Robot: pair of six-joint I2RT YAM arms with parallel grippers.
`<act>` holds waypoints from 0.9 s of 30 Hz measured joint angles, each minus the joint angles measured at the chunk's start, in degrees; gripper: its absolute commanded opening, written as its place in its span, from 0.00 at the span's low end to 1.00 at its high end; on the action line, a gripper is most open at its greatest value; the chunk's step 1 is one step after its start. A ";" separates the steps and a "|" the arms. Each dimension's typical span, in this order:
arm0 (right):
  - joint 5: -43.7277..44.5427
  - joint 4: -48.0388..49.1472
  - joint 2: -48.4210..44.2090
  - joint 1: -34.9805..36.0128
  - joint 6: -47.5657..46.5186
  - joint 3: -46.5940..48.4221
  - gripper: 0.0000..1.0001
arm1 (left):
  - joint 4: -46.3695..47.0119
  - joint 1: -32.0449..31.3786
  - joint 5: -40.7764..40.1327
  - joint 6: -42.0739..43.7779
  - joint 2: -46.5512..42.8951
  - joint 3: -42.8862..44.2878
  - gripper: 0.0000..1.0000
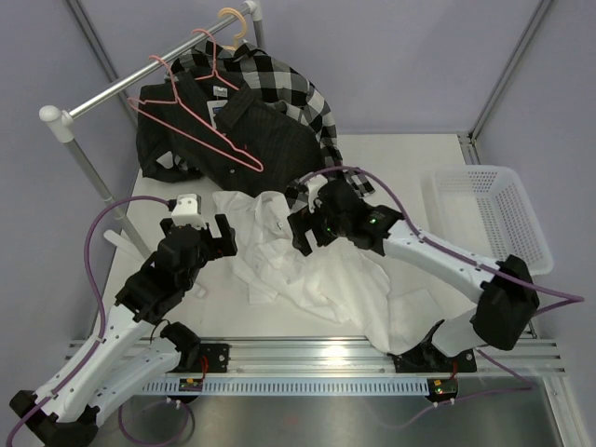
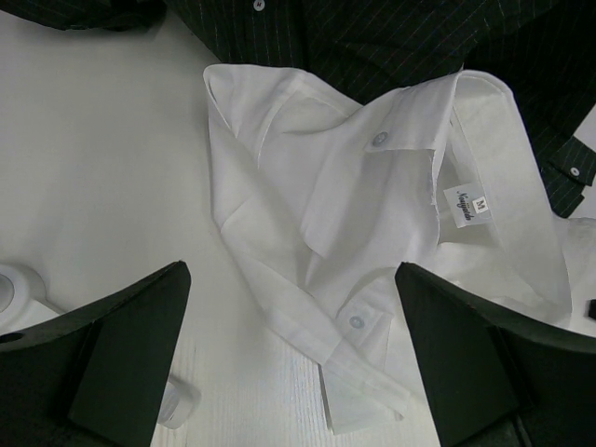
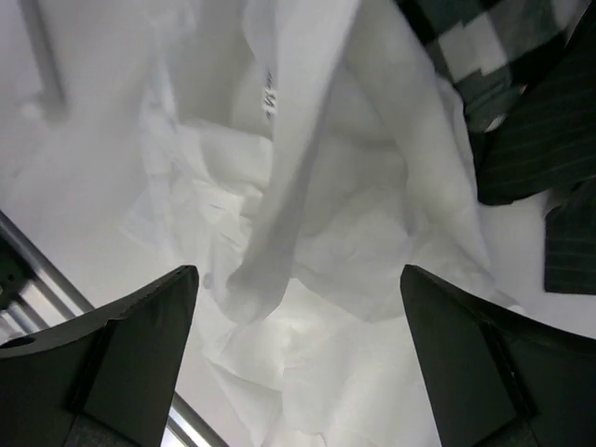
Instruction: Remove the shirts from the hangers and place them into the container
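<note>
The white shirt (image 1: 307, 270) lies crumpled on the table off any hanger, its collar and cuff (image 2: 345, 186) under my left wrist. My left gripper (image 1: 198, 233) (image 2: 292, 272) hovers open over that cuff, holding nothing. My right gripper (image 1: 312, 216) (image 3: 298, 272) stands open just above the white folds (image 3: 326, 233), nothing between its fingers. The dark striped shirt (image 1: 251, 135) hangs from the rail at the back with a pink hanger (image 1: 200, 130) across it. Behind it hangs the checked shirt (image 1: 279, 79) on a beige hanger (image 1: 219, 60). The container (image 1: 489, 214) sits at the right edge.
A silver rail (image 1: 140, 79) on a white post (image 1: 58, 121) crosses the back left, with a beige hanger (image 1: 233, 23) hooked near its far end. An aluminium base rail (image 1: 317, 358) runs along the near edge.
</note>
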 measured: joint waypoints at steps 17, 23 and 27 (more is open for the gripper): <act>5.11 15.82 25.22 1.53 7.50 -3.69 0.77 | -0.20 0.00 -0.48 0.00 0.02 0.00 0.99; 8.59 11.02 27.67 1.77 11.45 -0.24 0.07 | -0.22 0.00 -0.55 0.02 0.00 0.00 0.99; 8.98 10.29 27.17 1.77 13.29 -0.48 0.00 | -0.24 0.00 -0.70 0.02 -0.17 0.00 0.99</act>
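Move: The white shirt's collar lies under the right hand, about 3 cm ahead, 2 cm to the left and some 17 cm below. The dark striped shirt's middle hangs roughly 22 cm ahead of this hand and 17 cm to the left, near its height; the checked shirt's cuff is around 17 cm ahead, 16 cm right and 17 cm below. For the left hand, the collar is about 4 cm ahead, 23 cm right and 18 cm below. The right hand plunges about 17 cm onto the white shirt, tilts some 20 degrees and pinches its collar. ##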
